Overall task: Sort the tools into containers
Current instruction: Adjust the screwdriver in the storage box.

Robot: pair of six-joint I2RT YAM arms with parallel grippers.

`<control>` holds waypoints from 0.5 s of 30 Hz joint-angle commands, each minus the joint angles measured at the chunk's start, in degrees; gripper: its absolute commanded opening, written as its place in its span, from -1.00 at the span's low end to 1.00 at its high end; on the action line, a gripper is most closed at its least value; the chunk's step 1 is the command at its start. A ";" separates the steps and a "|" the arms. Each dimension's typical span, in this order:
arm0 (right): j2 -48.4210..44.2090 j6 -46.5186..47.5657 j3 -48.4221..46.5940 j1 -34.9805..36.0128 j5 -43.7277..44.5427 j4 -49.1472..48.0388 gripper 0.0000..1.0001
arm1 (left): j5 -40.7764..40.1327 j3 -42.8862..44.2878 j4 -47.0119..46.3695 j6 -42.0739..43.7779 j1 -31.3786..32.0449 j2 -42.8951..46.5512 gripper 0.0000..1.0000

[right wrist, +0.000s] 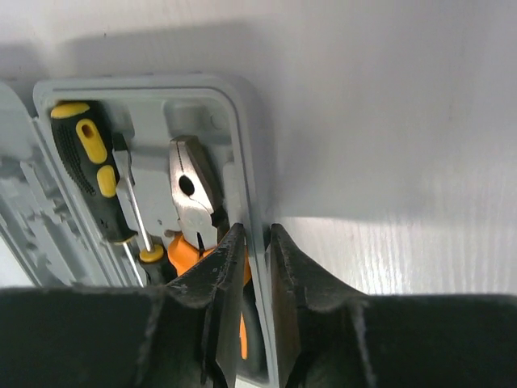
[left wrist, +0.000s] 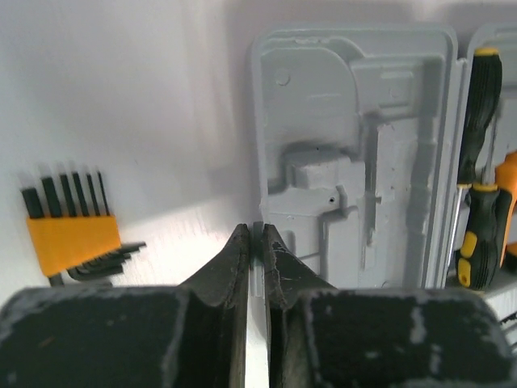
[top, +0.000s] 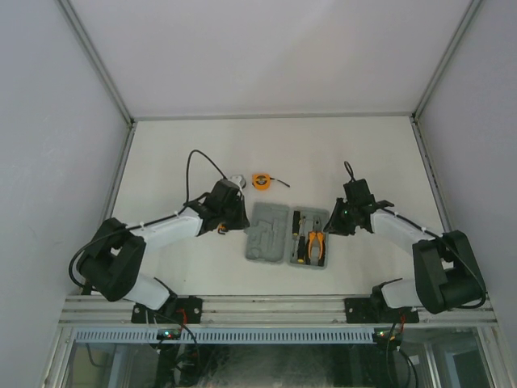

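The grey tool case [top: 266,234] lies open in the middle of the table. Its left half [left wrist: 355,145] shows bare moulded recesses. Two black-and-yellow screwdrivers [right wrist: 89,166] and the orange-handled pliers [right wrist: 194,198] lie in its right half [top: 310,239]. My left gripper [left wrist: 256,230] is shut on the case's left rim. My right gripper [right wrist: 257,230] is shut on the right rim [right wrist: 250,162]. An orange hex-key set [left wrist: 73,238] lies on the table to the left of the case. The round orange tape measure [top: 260,181] sits behind the case.
White walls with metal rails [top: 271,117] enclose the table at the back and both sides. The left arm's black cable [top: 198,158] loops over the table behind the left gripper.
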State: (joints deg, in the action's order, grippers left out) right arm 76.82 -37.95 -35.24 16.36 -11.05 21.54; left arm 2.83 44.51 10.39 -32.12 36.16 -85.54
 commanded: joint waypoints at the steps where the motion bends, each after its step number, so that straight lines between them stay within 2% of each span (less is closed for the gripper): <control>1: 3.04 3.84 -3.29 -1.08 1.94 -2.81 -0.61 | 0.82 -3.12 0.24 -3.54 3.23 3.74 -0.75; 4: 3.33 4.34 -3.96 -1.86 2.84 -2.91 -0.50 | 0.12 -4.74 -0.05 -4.79 3.71 5.23 -0.68; 9: -1.14 5.25 -5.14 -2.65 6.94 -0.19 -0.34 | -0.28 -5.88 0.20 -5.22 3.83 7.38 -0.44; 12: -5.30 6.94 -6.35 -2.32 11.76 3.60 -0.22 | -1.04 -4.93 1.46 -4.62 3.83 8.13 -0.32; 15: -8.27 9.08 -9.27 1.68 19.52 9.55 -0.08 | -0.95 -3.39 2.17 -3.05 3.71 8.07 -0.25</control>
State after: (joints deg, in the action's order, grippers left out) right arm 73.14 -32.80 -39.42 14.76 -1.93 25.23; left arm 2.13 39.03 11.90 -36.45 39.75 -79.31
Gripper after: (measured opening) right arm 0.439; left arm 0.359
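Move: Between the two hands lies the open storage box, its middle about 12 cm to the right of the left hand and 11 cm to the left of the right hand, about 1 cm back and just below each. Both hands already have their fingers at its outer side rims. From the right hand, the pliers lie some 4 cm left and 3 cm back, the screwdriver by the hinge about 9 cm left and level with it. The hex keys sit roughly 7 cm left of the left hand, level with it and some 2 cm lower. Drawing back about 4 cm along the box's left rim while staying low, the left hand parts its fingers, ending with the rim still between them. The right hand goes forward some 2 cm along the right rim, opening, then swings off to the right and up, tilting about 10 degrees as its fingers come free of the box. ##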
